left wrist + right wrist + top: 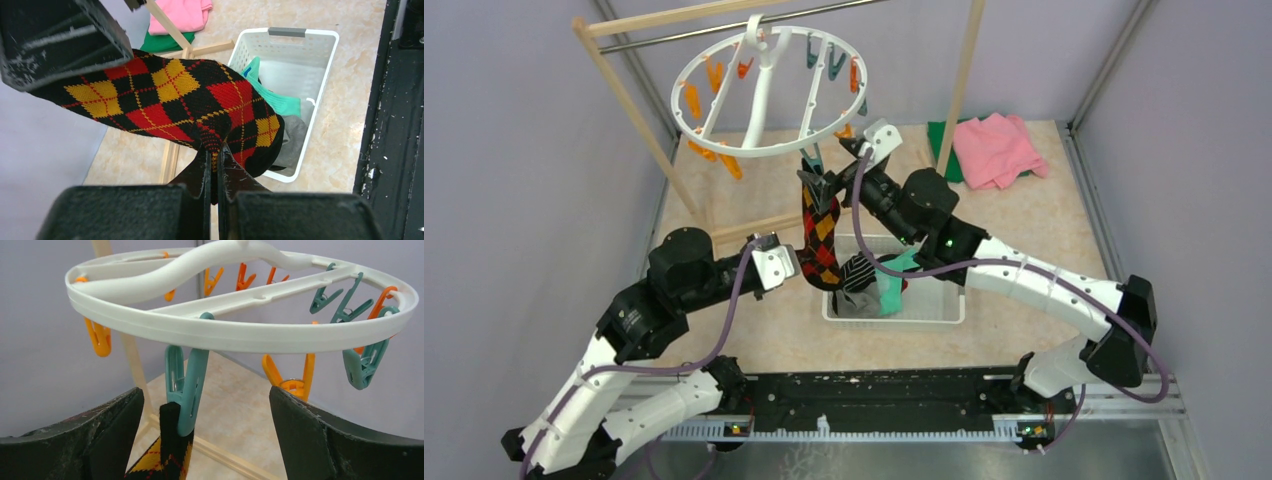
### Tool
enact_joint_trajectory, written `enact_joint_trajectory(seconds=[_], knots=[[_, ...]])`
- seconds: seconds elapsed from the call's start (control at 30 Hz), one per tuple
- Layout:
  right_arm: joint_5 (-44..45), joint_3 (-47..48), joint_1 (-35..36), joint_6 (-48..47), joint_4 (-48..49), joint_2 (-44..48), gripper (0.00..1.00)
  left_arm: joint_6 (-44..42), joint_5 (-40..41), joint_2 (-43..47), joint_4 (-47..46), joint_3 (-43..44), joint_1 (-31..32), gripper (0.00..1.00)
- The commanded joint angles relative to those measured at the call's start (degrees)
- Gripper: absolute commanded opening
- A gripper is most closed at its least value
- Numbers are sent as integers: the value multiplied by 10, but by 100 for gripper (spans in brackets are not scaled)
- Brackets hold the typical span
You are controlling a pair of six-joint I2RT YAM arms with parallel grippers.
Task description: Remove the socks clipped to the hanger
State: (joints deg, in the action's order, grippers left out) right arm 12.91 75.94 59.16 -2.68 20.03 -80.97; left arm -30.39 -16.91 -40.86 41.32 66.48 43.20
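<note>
The round white hanger [769, 95] hangs from the rack bar, with orange and teal clips under its ring [240, 337]. One red-black-orange argyle sock [820, 235] hangs from a teal clip [186, 385] at the ring's front. My left gripper [215, 152] is shut on the sock's lower part [170, 97], beside the basket. My right gripper [205, 435] is open just below the ring, its fingers on either side of the teal clip and the sock's black cuff [170, 432]. A teal sock [892, 285] and black/grey socks [859, 290] lie in the basket.
A white slotted basket [944, 318] stands on the table between the arms. Pink [996, 148] and green [942, 140] folded cloths lie at the back right. The wooden-and-metal rack [629, 85] spans the back, its base bars on the table.
</note>
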Motion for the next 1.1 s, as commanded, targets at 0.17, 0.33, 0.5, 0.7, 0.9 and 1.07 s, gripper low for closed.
enact_joint_trajectory(seconds=[0.17, 0.33, 0.5, 0.7, 0.9, 1.07], knots=[[64, 31, 23, -68, 48, -21, 85, -21, 17, -6, -65, -22, 0, 0], [83, 35, 39, -102, 89, -35, 76, -20, 18, -6, -75, -32, 0, 0], [78, 38, 40, -107, 108, -45, 65, -18, 20, -5, -75, -33, 0, 0], [83, 48, 40, -114, 119, -61, 51, -15, 22, -5, -76, -29, 0, 0], [81, 39, 41, -107, 140, -60, 16, -13, 25, -3, -72, -28, 0, 0], [64, 21, 40, -94, 161, -45, 6, -11, 28, 1, -67, -28, 0, 0]])
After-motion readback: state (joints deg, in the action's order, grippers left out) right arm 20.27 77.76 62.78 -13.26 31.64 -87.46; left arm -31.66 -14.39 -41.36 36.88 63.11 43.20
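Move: The teal clip at the top of the argyle sock hangs almost between the right hand's open fingers: about 3 cm to its left, 1 cm ahead and 1 cm above. The hanger's near rim is some 4 cm above the clip, and an orange clip about 5 cm farther out and 5 cm to the right of it. The sock's middle is roughly 6 cm back, 2 cm left and 8 cm below the right hand. From the left hand, the teal clip is about 14 cm ahead, 3 cm right and 12 cm up. Leftwards about 2 cm, after a small dip and rise that ends a little higher and farther forward, the right hand eases in around the teal clip, tilting its fingers up and turning slightly clockwise, under 10 degrees each. Its wide-open fingers close and pinch the clip's sides just beneath the rim. The left hand, still gripping the sock's lower part, shifts about 1.5 cm forward and slightly down, then holds. ##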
